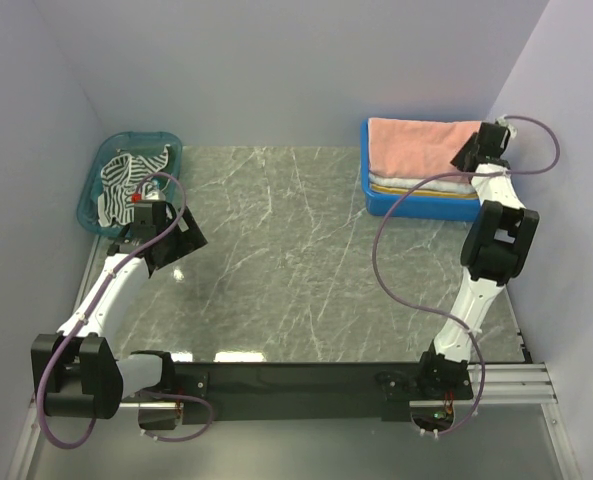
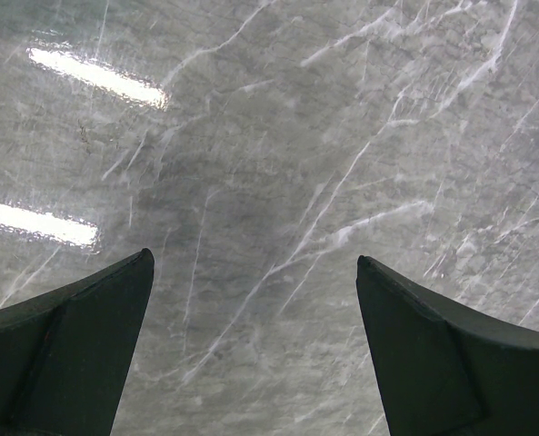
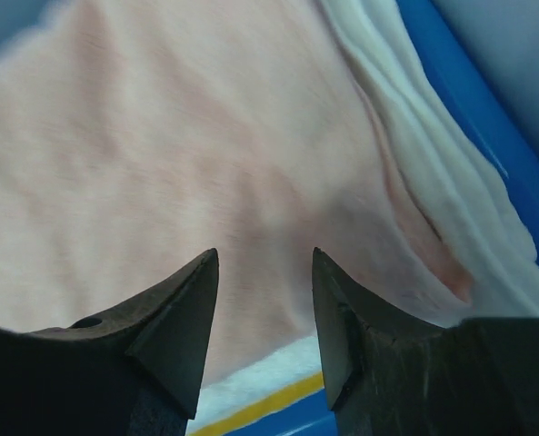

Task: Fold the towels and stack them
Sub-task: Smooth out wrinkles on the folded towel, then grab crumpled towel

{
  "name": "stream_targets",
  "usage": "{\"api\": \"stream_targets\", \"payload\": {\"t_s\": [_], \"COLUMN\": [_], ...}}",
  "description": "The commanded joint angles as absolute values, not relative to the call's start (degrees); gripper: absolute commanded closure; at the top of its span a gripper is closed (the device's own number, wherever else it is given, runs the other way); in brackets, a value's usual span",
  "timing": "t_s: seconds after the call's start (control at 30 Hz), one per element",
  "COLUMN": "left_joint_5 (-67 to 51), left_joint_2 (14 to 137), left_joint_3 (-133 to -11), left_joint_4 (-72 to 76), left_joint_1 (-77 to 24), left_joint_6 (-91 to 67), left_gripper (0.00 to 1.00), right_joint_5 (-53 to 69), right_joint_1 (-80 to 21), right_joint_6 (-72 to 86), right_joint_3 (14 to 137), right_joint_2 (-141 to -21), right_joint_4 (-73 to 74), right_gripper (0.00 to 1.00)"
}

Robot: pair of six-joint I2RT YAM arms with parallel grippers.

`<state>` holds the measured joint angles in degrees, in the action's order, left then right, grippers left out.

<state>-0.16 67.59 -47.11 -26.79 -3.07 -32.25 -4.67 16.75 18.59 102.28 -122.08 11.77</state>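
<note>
A salmon pink towel (image 1: 421,140) lies folded on top of a stack in the blue tray (image 1: 416,210) at the back right. Under it show a white towel (image 1: 416,181) and a yellow-and-white striped one (image 1: 426,192). My right gripper (image 1: 468,155) hovers at the stack's right end. In the right wrist view this gripper (image 3: 264,252) is open just above the pink towel (image 3: 205,154), with the white towel (image 3: 414,154) beside it and nothing between the fingers. A dark-and-white striped towel (image 1: 126,180) lies crumpled in the teal basket (image 1: 89,195). My left gripper (image 1: 176,250) (image 2: 254,259) hangs wide open over bare tabletop.
The grey marble table (image 1: 296,260) stretches between the basket and the tray. Lilac walls close in the left, back and right sides. The tray's blue rim (image 3: 469,100) runs along the right of the towel stack. Purple cables loop off both arms.
</note>
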Motion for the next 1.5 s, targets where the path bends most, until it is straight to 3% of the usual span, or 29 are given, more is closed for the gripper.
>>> {"api": "stream_targets", "payload": {"t_s": [0.0, 0.37, 0.53, 0.7, 1.0, 1.2, 1.47], "left_joint_5": [-0.5, -0.8, 2.3, 6.1, 8.6, 12.3, 14.8], "left_joint_2": [66.6, 65.0, 62.8, 57.9, 52.0, 47.7, 51.6], "left_joint_3": [-47.0, -46.9, -47.1, -47.2, -47.2, -45.6, -50.4], "left_joint_4": [-25.2, -24.8, -25.3, -26.0, -26.5, -25.7, -26.6], "left_joint_1": [-2.9, -2.9, -2.8, -2.1, -0.4, -0.1, -0.1], "left_joint_6": [-31.4, -31.4, -32.2, -33.1, -33.4, -33.7, -34.6], "left_gripper": [0.01, 0.01, 0.01, 0.00, 0.01, 0.00, 0.01], "right_joint_5": [-9.0, -2.9, 2.9, 9.0, 15.1, 18.3, 12.1], "right_joint_1": [18.9, 18.7, 15.4, 12.1, 10.5, 9.2, -3.4], "right_joint_6": [24.2, 22.4, 20.7, 20.2, 21.8, 36.2, 31.7], "right_joint_3": [99.1, 93.6, 89.7, 83.2, 68.6, 47.7, 44.3], "right_joint_2": [-121.3, -111.6, -103.8, -90.8, -62.7, -37.0, -29.8], "right_joint_4": [11.6, 9.0, 10.5, 14.8, 20.7, 6.3, 11.9], "right_gripper": [0.47, 0.46, 0.39, 0.25, 0.13, 0.09, 0.07]}}
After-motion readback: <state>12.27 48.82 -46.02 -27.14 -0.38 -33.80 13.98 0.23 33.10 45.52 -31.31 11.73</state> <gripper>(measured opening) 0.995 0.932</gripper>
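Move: Above the right-hand end of the pink folded towel stands the half-open right hand: the towel's middle lies about 9 cm to its left, 3 cm ahead and 6 cm below. The white towel beneath has its middle some 7 cm left and 1 cm ahead; the blue basket's middle is about 6 cm left, level with the hand. From the left hand the pink towel is roughly 65 cm right and 29 cm ahead. Dipping some 4 cm at the pink towel's right-hand end while drawing back a little, the right hand then lifts clear and sweeps back, left and up, ending about 32 cm nearer the base and out over the basket's near side. Its fingers tip up and swing counter-clockwise, opening from half to almost wide. Later the open left hand rises, drifts left and tips up too. ##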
